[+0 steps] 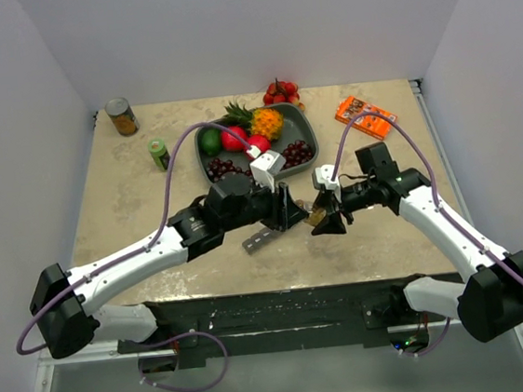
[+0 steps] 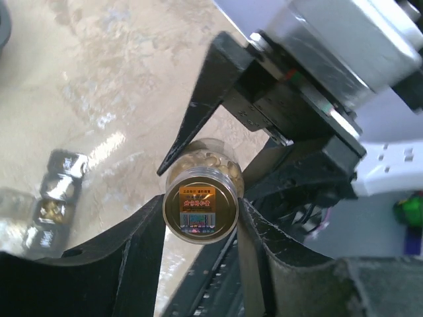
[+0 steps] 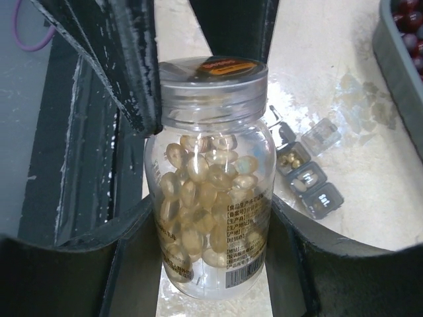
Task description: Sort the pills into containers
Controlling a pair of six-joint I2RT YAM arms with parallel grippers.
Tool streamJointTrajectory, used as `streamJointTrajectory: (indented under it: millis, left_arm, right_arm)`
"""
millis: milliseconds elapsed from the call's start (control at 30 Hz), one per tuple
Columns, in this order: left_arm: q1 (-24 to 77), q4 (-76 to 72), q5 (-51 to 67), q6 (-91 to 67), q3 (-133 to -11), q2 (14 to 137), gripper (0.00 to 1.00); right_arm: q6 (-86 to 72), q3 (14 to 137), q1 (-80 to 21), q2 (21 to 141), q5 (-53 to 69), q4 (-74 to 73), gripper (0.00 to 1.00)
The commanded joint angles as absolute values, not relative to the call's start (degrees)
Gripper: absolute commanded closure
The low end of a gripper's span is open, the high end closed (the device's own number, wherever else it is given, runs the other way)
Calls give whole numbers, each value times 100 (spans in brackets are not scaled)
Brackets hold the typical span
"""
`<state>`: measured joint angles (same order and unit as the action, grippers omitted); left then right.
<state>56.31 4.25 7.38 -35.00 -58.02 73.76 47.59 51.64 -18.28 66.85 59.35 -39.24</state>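
Note:
A clear pill bottle (image 3: 210, 198) full of yellowish capsules is held between both grippers above the table (image 1: 123, 211). My right gripper (image 3: 211, 221) is shut on the bottle's body. My left gripper (image 2: 201, 218) is shut on the bottle's cap (image 2: 200, 208), which has an orange label. In the top view the two grippers meet at the bottle (image 1: 318, 216). The containers, a dark-grey strip of small compartments (image 1: 259, 241), lie on the table just below the left gripper. In the right wrist view the strip (image 3: 305, 173) has one lid open and pills in some compartments. It shows blurred in the left wrist view (image 2: 56, 198).
A grey fruit tray (image 1: 211, 175) with pineapple, grapes and other fruit stands behind the grippers; its edge shows in the right wrist view (image 3: 396, 53). A tin can (image 1: 122, 117), a small green can (image 1: 158, 153), red fruit (image 1: 280, 91) and an orange packet (image 1: 365, 117) stand further back.

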Motion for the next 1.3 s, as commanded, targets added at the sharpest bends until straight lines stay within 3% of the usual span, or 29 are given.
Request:
streamJointTrajectory:
  millis: [0,167,267,467,500,600,900,1267]
  left_arm:
    - [5748,-782,2942,-1173,-5397,7286,100]
    - [5748,-176,3507,2010,-5388,7479,100]
    - [5731,-658,3121,2373,-5300,7558,65]
    - [5643,-1318,3032,1785,-5239,7454,44]
    - [5616,-1327,3032,1697,-5169,7392,25]
    - [5459,-1520,2892,1092,-4870,7006,1]
    - [5300,-1890,1381,-1938,-4227,5827,0]
    - [5379,-914,1301,-2988,-5474,6855,5]
  right_arm:
    - [4737,5326,-1837,6583,6152,-3700,100]
    - [4764,5326,-1837,6601,6196,-3735,100]
    - [4772,5317,-1828,6592,6196,-3735,100]
    - [4807,5335,-1837,6601,6187,-3753,100]
    - [4808,5344,-1837,6609,6196,-3770,100]
    - [4825,5352,-1828,6601,6196,-3788,100]
    - [4834,5344,-1828,6601,6179,-3779,100]
    - [4781,5326,-1811,6601,6161,-3735,100]
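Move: The bottle's lid is already between the left fingers, right at the hand point. The pill box lies roughly 8 cm to the left gripper's left, 5 cm back and some 17 cm below. The fruit tray's middle is about 17 cm ahead, 8 cm left and 16 cm below. From the right hand, which holds the bottle body, the lid is about 5 cm up, 2 cm left and 1 cm ahead. Hold the bottle steady in the right gripper and, with the left still gripping the lid, twist it some 50 degrees clockwise as seen looking along the left fingers. Then open the left gripper wide, draw it left and up about 5 cm off the lid while rolling the wrist back, and finally ease it right and forward again, staying high. ##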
